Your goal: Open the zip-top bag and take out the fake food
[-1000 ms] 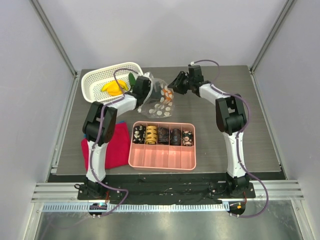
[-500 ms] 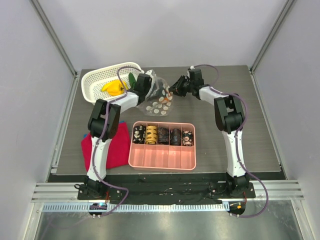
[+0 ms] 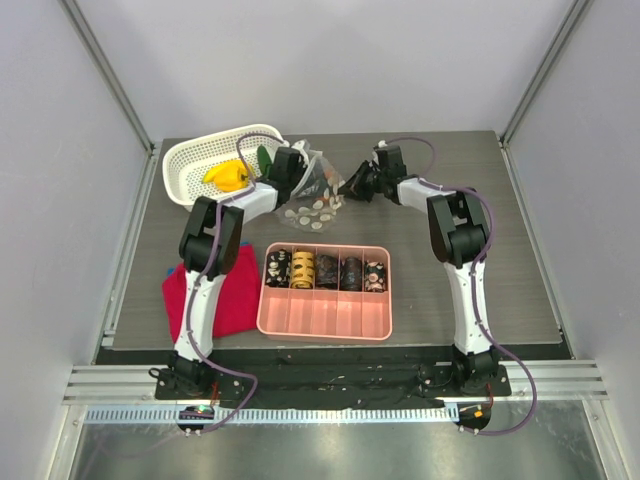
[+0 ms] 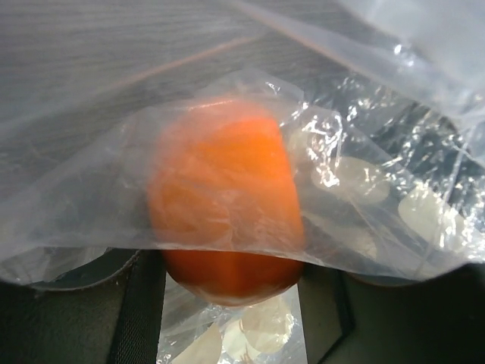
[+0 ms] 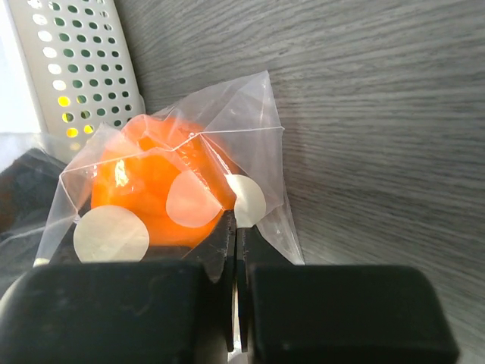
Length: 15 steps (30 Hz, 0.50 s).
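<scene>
The clear zip-top bag (image 3: 318, 196) with cream spots lies between the white basket and my right arm. An orange piece of fake food (image 4: 223, 205) sits inside it, also seen through the film in the right wrist view (image 5: 148, 182). My left gripper (image 4: 231, 282) reaches into the bag from the basket side (image 3: 292, 168). Its dark fingers (image 4: 140, 307) press both sides of the orange piece. My right gripper (image 5: 236, 221) is shut on the bag's right edge (image 3: 355, 185), with film pinched between its pads. A yellow piece (image 3: 225, 177) and a green piece (image 3: 263, 158) lie in the basket.
The white lattice basket (image 3: 190, 158) stands at the back left, its wall also showing in the right wrist view (image 5: 76, 61). A pink tray (image 3: 325, 315) holding dark patterned cylinders sits at the front centre. A red cloth (image 3: 225, 295) lies to its left.
My right gripper moved left and down to the bag and closed on its edge. My left jaws narrowed around the orange piece. The bag sank lower onto the table.
</scene>
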Motion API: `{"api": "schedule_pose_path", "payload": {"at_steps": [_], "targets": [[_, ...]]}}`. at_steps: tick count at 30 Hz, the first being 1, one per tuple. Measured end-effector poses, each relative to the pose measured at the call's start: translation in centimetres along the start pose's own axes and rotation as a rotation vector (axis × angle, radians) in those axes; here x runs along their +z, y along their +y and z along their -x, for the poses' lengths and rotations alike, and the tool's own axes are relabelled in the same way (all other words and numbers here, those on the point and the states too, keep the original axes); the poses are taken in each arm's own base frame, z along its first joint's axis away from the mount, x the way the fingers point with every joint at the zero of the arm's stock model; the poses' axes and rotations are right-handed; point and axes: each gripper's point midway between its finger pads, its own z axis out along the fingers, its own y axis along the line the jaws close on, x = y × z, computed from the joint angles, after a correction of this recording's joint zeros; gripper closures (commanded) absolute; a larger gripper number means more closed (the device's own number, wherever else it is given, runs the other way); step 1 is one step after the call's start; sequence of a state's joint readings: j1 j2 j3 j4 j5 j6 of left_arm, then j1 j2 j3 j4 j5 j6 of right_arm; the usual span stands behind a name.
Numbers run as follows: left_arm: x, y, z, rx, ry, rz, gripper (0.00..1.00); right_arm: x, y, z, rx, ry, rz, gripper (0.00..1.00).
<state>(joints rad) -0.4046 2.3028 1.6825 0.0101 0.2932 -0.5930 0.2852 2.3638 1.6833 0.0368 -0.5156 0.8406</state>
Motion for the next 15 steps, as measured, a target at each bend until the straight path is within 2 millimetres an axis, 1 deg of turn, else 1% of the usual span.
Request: {"api": "schedule_pose_path", "payload": {"at_steps": [1,2,3,6,9,11,15], "targets": [[0.0,0.0,0.0,0.001,0.001,-0.001,0.95,-0.1,0.0,0.0,-0.004,0.000,-0.003,0.99],[-0.1,0.0,-0.1,0.001,0.003,-0.002,0.99,-0.2,0.0,0.0,-0.010,-0.001,-0.008,0.99],[-0.2,0.0,-0.2,0.001,0.006,-0.002,1.00,-0.4,-0.1,-0.1,-0.017,-0.001,-0.013,0.99],[-1.0,0.1,-0.6,-0.003,0.015,0.000,1.00,-1.0,-0.5,0.5,-0.034,-0.016,-0.042,0.99],[-2.5,-0.3,-1.2,-0.010,0.037,-0.010,1.00,-1.5,-1.1,1.3,-0.055,-0.033,-0.084,0.99],[-3.8,-0.9,-1.3,-0.011,0.045,-0.032,1.00,-1.9,-1.8,2.2,-0.066,-0.050,-0.117,0.99],[-6.6,-2.4,-1.2,-0.012,0.044,-0.080,1.00,-3.4,-3.2,5.1,-0.089,-0.107,-0.181,0.99]]}}
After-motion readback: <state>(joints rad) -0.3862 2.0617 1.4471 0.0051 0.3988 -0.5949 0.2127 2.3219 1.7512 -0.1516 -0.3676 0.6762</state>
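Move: The orange fake food is already between the left fingers, near the bag's mouth. The white basket it is bound for is centred about 29 cm to the left and 2 cm ahead, roughly level in height, with the green food some 18 cm left and 4 cm ahead. The bag corner is about 3 cm back and 5 cm right. From the right hand, already pinching that corner, the orange food is about 3 cm ahead and 5 cm left. The orange food, kept in the left fingers' steady grip, is drawn back about 5 cm and then also lifted some 4 cm, drifting slightly left. Against it the right hand keeps its pinch on the bag corner and pulls it about 6 cm to the right and a little forward, away from the food, rolling some 10 degrees with its left side dipping. ##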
